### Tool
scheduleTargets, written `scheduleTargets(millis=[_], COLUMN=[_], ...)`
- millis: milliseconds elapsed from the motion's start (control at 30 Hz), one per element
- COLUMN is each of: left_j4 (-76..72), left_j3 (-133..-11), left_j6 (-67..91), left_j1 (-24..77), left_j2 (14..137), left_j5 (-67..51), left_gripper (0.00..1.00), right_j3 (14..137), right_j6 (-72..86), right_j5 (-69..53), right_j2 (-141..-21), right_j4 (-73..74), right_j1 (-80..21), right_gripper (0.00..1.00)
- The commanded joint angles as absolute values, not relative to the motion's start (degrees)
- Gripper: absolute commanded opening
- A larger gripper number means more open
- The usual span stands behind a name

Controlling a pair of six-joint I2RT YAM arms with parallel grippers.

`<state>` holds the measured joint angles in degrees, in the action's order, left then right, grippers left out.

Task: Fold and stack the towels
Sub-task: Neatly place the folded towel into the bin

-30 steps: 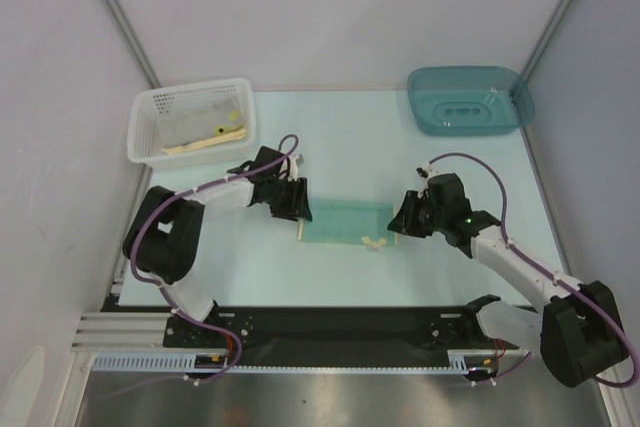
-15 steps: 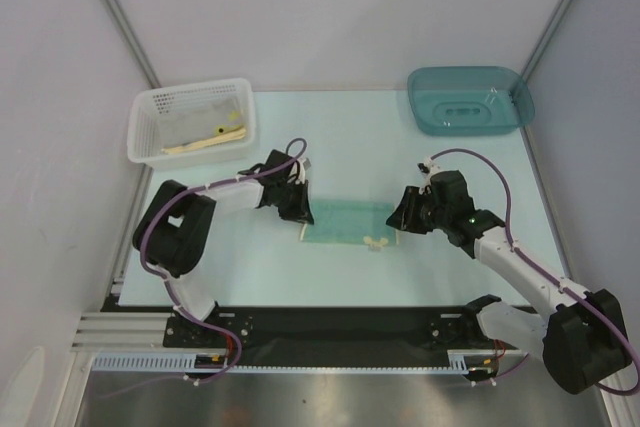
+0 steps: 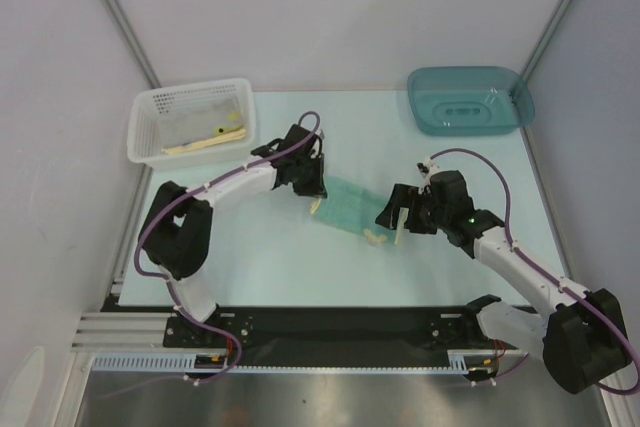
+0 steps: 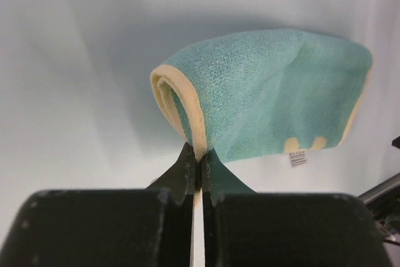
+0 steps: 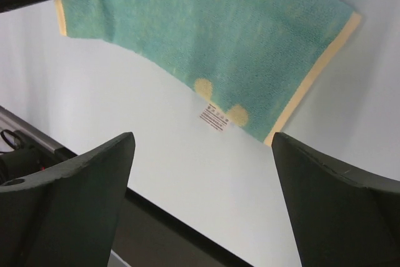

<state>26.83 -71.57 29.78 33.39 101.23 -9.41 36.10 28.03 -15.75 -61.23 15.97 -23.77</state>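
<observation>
A teal-faced towel [image 3: 352, 207] with cream edging lies folded and skewed at the table's middle. My left gripper [image 3: 314, 190] is shut on its left end. In the left wrist view the jaws [image 4: 200, 157] pinch the cream edge, and the towel [image 4: 269, 92] curls away from them with its small tag [image 4: 298, 158] hanging low. My right gripper [image 3: 392, 219] stands open just off the towel's right end, touching nothing. The right wrist view shows that gripper [image 5: 201, 139] wide open above bare table, with the towel [image 5: 206, 23] and its tag [image 5: 214, 117] ahead. More towels [image 3: 195, 129], grey and pale yellow, lie in the basket.
The white mesh basket [image 3: 143, 119] stands at the back left. A teal plastic bin [image 3: 470, 99] sits at the back right. A black rail [image 3: 330, 322] runs along the table's near edge between the arm bases.
My left gripper shut on the towel's left end and drew it up and to the right. My right gripper opened and let go of the right end. The towel now lies slanted.
</observation>
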Motion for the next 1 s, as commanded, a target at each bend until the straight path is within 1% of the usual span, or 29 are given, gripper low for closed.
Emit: scheduleTargets(millis=[0, 200, 400, 567, 733, 767, 867, 967], left_j4=[32.16, 34.11, 42.00, 45.78, 50.88, 52.28, 54.31, 56.59], left_j3=[-76.20, -80.76, -96.66, -107.72, -119.95, -124.15, -131.45, -136.65], left_j6=[31.29, 28.92, 23.57, 21.45, 16.98, 16.61, 16.09, 16.61], left_j1=[34.19, 34.63, 33.05, 28.05, 23.38, 22.07, 19.00, 16.27], left_j2=[102.92, 105.55, 115.11, 120.67, 126.72, 127.43, 129.80, 130.96], left_j5=[-3.52, 2.37, 8.52, 6.33, 5.27, 5.27, 4.84, 5.18], left_gripper=[0.00, 0.00, 0.01, 0.00, 0.00, 0.00, 0.00, 0.00], right_j3=[37.79, 38.14, 38.58, 40.16, 42.10, 42.45, 43.85, 44.56], right_j6=[27.25, 26.98, 27.95, 26.46, 24.52, 24.26, 22.94, 22.06], right_j5=[-15.64, -15.64, -15.56, -15.03, -14.41, -14.50, -14.77, -14.77], right_j2=[-61.43, -61.35, -61.79, -63.28, -67.67, -68.55, -71.45, -73.73], right_j4=[15.29, 15.21, 14.06, 14.59, 13.98, 13.89, 13.54, 13.19], right_j1=[-23.64, -23.29, -23.29, -23.20, -22.77, -22.68, -22.50, -22.33], right_gripper=[1.00, 1.00, 1.00, 1.00, 1.00, 1.00, 1.00, 1.00])
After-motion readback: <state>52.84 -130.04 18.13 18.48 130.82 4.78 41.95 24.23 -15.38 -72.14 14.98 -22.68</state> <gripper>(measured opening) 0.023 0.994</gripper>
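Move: The white bin is the goal: its middle lies about 22 cm ahead of the left hand and 35 cm to its left, a couple of centimetres lower. The green towel is already pinched at one end by that hand; its body's middle sits 9 cm right and 4 cm back. In the bin, the yellow towel stack is roughly 18 cm ahead and 34 cm left of the left hand. From the right hand, the bin is about 30 cm forward, 55 cm left. The left fingers keep their shut pinch on the towel's end and tow it forward some 20 cm, at first almost straight ahead, then also swinging about 10 cm left towards the white bin and rising about 6 cm near the end. The wrist rolls its left side up some 15 degrees and turns slightly counter-clockwise. The right hand, empty and wide open, only eases forward about 3 cm late on. ##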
